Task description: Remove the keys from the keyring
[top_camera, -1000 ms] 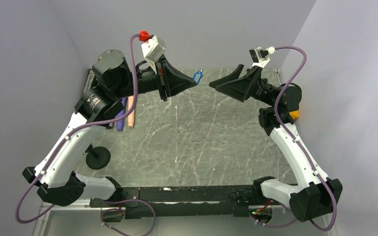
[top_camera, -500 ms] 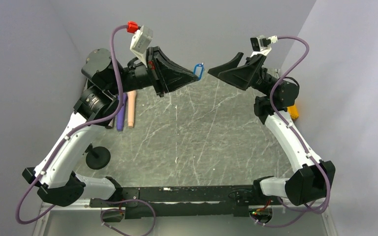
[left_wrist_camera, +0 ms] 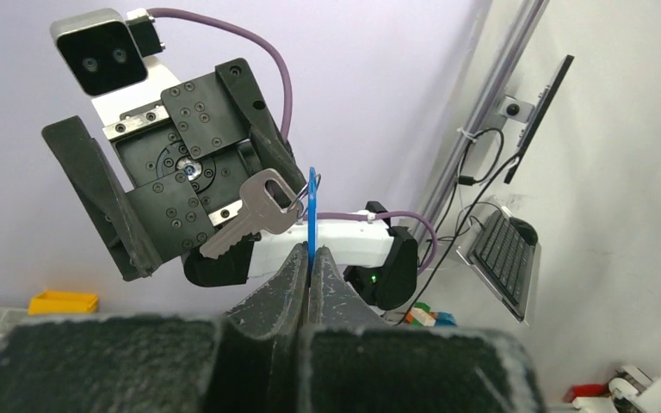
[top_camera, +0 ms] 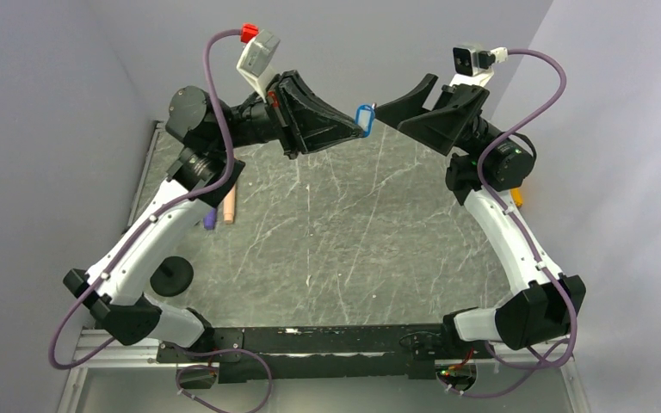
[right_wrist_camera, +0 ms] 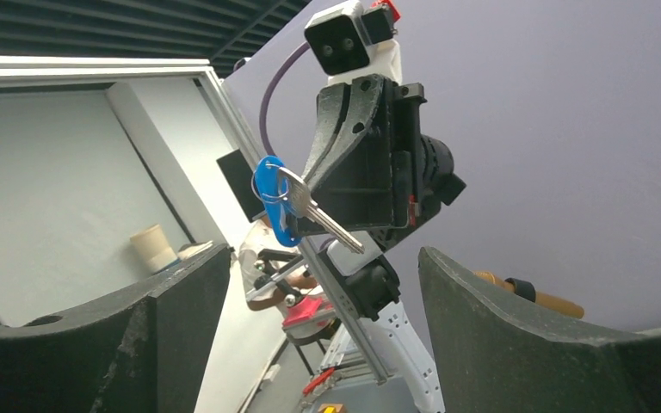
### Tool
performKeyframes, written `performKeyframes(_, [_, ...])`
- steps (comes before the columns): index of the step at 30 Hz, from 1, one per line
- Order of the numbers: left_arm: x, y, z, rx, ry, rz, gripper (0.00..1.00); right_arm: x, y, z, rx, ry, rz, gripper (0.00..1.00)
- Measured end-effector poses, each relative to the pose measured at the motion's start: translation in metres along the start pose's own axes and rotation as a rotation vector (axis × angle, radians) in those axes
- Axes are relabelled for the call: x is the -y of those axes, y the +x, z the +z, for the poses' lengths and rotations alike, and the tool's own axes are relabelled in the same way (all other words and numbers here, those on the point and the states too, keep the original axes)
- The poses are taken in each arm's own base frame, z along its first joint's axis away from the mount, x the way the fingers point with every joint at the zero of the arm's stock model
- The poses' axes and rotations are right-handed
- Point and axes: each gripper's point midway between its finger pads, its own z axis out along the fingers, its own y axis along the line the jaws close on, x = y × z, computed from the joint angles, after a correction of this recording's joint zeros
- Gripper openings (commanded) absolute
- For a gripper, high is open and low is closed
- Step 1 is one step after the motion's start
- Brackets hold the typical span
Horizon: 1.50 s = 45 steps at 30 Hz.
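Observation:
The keys [top_camera: 363, 118] are a small blue tag, a thin wire ring and one silver key, held high above the table. My left gripper [top_camera: 357, 129] is shut on the blue tag [left_wrist_camera: 311, 215], which stands edge-on between the fingertips [left_wrist_camera: 293, 267]. The silver key [left_wrist_camera: 245, 215] hangs off the ring to the tag's left in the left wrist view. My right gripper [top_camera: 403, 95] is open and empty, just right of the tag and facing it. In the right wrist view the tag [right_wrist_camera: 268, 202] and key [right_wrist_camera: 314, 211] sit ahead of its spread fingers [right_wrist_camera: 181, 310].
A peach cylinder [top_camera: 228, 205] and a purple one [top_camera: 210, 219] lie on the marble table [top_camera: 336, 232] at the left, partly under my left arm. A black round-based stand [top_camera: 170, 275] is at the near left. A yellow object [top_camera: 516, 197] lies behind my right arm.
Both arms have risen and are closer together. My left gripper carried the blue tag up and right. My right gripper rose and shifted slightly right, and now sits right beside the tag.

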Motion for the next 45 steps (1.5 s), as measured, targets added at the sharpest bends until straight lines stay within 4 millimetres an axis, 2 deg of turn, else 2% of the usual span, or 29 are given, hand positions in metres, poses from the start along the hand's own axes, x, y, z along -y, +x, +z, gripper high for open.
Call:
performKeyframes(6, [-0.007, 0.007, 0.006, -0.005, 0.042, -0.061, 0.00, -0.003, -0.001, 0.001, 0.000, -0.005, 0.004, 0.72])
performKeyframes(16, [-0.006, 0.010, 0.007, -0.003, 0.069, -0.085, 0.00, -0.005, 0.000, 0.002, -0.005, -0.020, 0.013, 0.46])
performKeyframes(28, [-0.010, 0.013, 0.007, -0.008, 0.063, -0.096, 0.00, -0.009, 0.003, 0.005, -0.014, -0.037, 0.014, 0.26])
performKeyframes(45, [-0.009, 0.013, 0.007, -0.005, 0.066, -0.099, 0.00, -0.013, 0.016, 0.011, -0.059, -0.069, 0.029, 0.26])
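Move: The loose key hangs just beyond the right fingertips, about 3 cm to the right hand's left, 1 cm back and 1 cm above its hand point. The blue tag is some 4 cm left of that hand, 2 cm back and 2 cm higher; the left fingertips holding it are roughly 5 cm left and 3 cm back, about level. From the left hand, the key is about 3 cm right, 2 cm ahead and 1 cm up. The hanging key is taken between the right hand's wide-open fingers, which narrow to about a quarter open and stop short of shut, while that hand eases back about 2 cm and then also 1 cm left towards the tag. The left hand keeps its pinch on the blue tag, brings it about 1 cm right and 1 cm down early on, then holds nearly still. ##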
